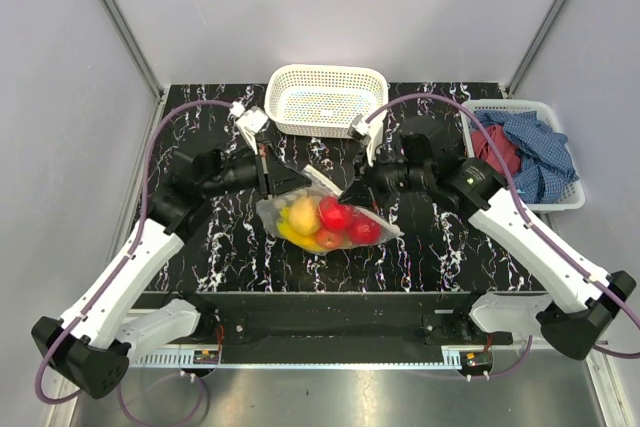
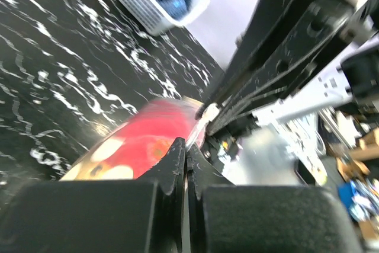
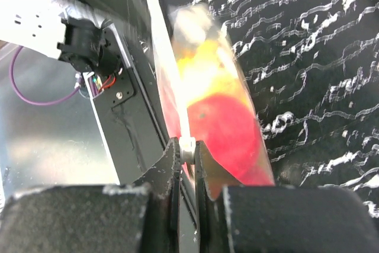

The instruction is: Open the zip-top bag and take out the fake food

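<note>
The clear zip-top bag (image 1: 290,205) hangs lifted over the middle of the black marbled table, held between both arms. Inside it is the fake food: red apple-like pieces (image 1: 336,213), a yellow-orange round fruit (image 1: 303,215) and a yellow banana bunch (image 1: 299,239). My left gripper (image 1: 268,179) is shut on the bag's upper left edge; in the left wrist view its fingertips (image 2: 177,152) pinch thin plastic with red fruit (image 2: 142,143) behind. My right gripper (image 1: 350,192) is shut on the white zip tab (image 3: 188,148) partway along the bag's top edge, near its middle, a red fruit (image 3: 228,128) just beyond.
A white mesh basket (image 1: 327,97) stands at the back centre, just behind the bag. A second white basket (image 1: 570,192) holding red and blue cloths (image 1: 525,147) sits at the back right. The two wrists are close together above the bag.
</note>
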Tool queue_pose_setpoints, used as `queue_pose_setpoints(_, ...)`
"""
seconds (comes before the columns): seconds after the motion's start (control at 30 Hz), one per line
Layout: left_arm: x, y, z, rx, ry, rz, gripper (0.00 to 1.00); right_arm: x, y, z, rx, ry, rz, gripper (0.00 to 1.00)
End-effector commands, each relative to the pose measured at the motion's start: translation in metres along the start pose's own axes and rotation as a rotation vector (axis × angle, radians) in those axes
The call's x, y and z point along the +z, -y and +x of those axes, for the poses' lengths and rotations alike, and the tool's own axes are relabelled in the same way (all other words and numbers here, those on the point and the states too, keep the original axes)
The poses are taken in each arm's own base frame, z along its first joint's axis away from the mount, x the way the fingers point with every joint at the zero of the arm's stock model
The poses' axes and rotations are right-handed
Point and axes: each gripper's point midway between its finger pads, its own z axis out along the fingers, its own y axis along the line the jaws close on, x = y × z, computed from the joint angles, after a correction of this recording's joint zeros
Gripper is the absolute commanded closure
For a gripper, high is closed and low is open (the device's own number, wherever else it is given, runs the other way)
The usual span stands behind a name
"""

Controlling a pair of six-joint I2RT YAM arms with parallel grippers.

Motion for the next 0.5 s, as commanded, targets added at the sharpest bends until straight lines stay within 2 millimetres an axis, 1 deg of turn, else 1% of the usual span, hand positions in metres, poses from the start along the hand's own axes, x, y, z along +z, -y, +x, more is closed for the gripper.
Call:
queue_pose_setpoints(0.0, -0.012, -0.012, -0.043, 0.065, 0.179, -0.089, 1.0, -0.015, -0.001, 0.016, 0.047, 0.006, 0.044, 0.95)
queue_pose_setpoints(0.03, -0.014, -0.018, -0.048, 0.066, 0.193, -0.111, 1.0, -0.014, 0.001, 0.025, 0.074, -0.006, 0.054, 0.94)
queue_pose_setpoints(0.07, -0.016, -0.021, -0.054, 0.073, 0.211, -0.129, 1.0, -0.018, 0.0, 0.027, 0.076, 0.003, 0.056, 0.94)
queue_pose_setpoints(0.1, -0.021, -0.029, -0.059, 0.071, 0.227, -0.158, 1.0, -0.019, 0.0, 0.03, 0.082, 0.001, 0.064, 0.94)
queue_pose_setpoints(0.13, -0.022, -0.037, -0.062, 0.071, 0.237, -0.181, 1.0, -0.019, 0.002, 0.04, 0.108, -0.012, 0.075, 0.94)
queue_pose_setpoints(0.2, -0.026, -0.047, -0.067, 0.064, 0.257, -0.218, 1.0, -0.025, 0.002, 0.045, 0.12, 0.001, 0.097, 0.94)
queue_pose_setpoints(0.23, -0.028, -0.056, -0.069, 0.063, 0.258, -0.244, 1.0, -0.025, 0.003, 0.053, 0.146, -0.009, 0.106, 0.94)
queue_pose_setpoints(0.27, -0.029, -0.061, -0.072, 0.062, 0.265, -0.271, 1.0, -0.029, 0.001, 0.054, 0.153, 0.006, 0.109, 0.94)
queue_pose_setpoints(0.37, -0.027, -0.075, -0.073, 0.035, 0.28, -0.301, 1.0, -0.031, 0.002, 0.065, 0.214, 0.008, 0.133, 0.94)
queue_pose_setpoints(0.47, -0.026, -0.094, -0.07, -0.012, 0.298, -0.333, 1.0, -0.031, 0.004, 0.081, 0.293, -0.003, 0.155, 0.94)
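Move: The bag's zip strip hangs between the hands, and its far right end, where the right hand is taking the pinched slider, lies about 12 cm to that hand's right, roughly 6 cm back and 5 cm lower. The fake food in the bag sits some 5 cm to the right hand's left, 2 cm back and 8 cm below. From the left hand, pinching the strip's left end, the slider is about 9 cm to the right, 2 cm back and 2 cm lower. The zip strip is drawn out between the two shut grippers as they part on a diagonal: the left keeps its pinch and goes forward and left about 8 cm, turning some 15 degrees counter-clockwise. Meanwhile the right, still gripping the slider, pulls along the strip towards its right end, down, right and back about 6.5 cm, swinging about 10 degrees clockwise. ##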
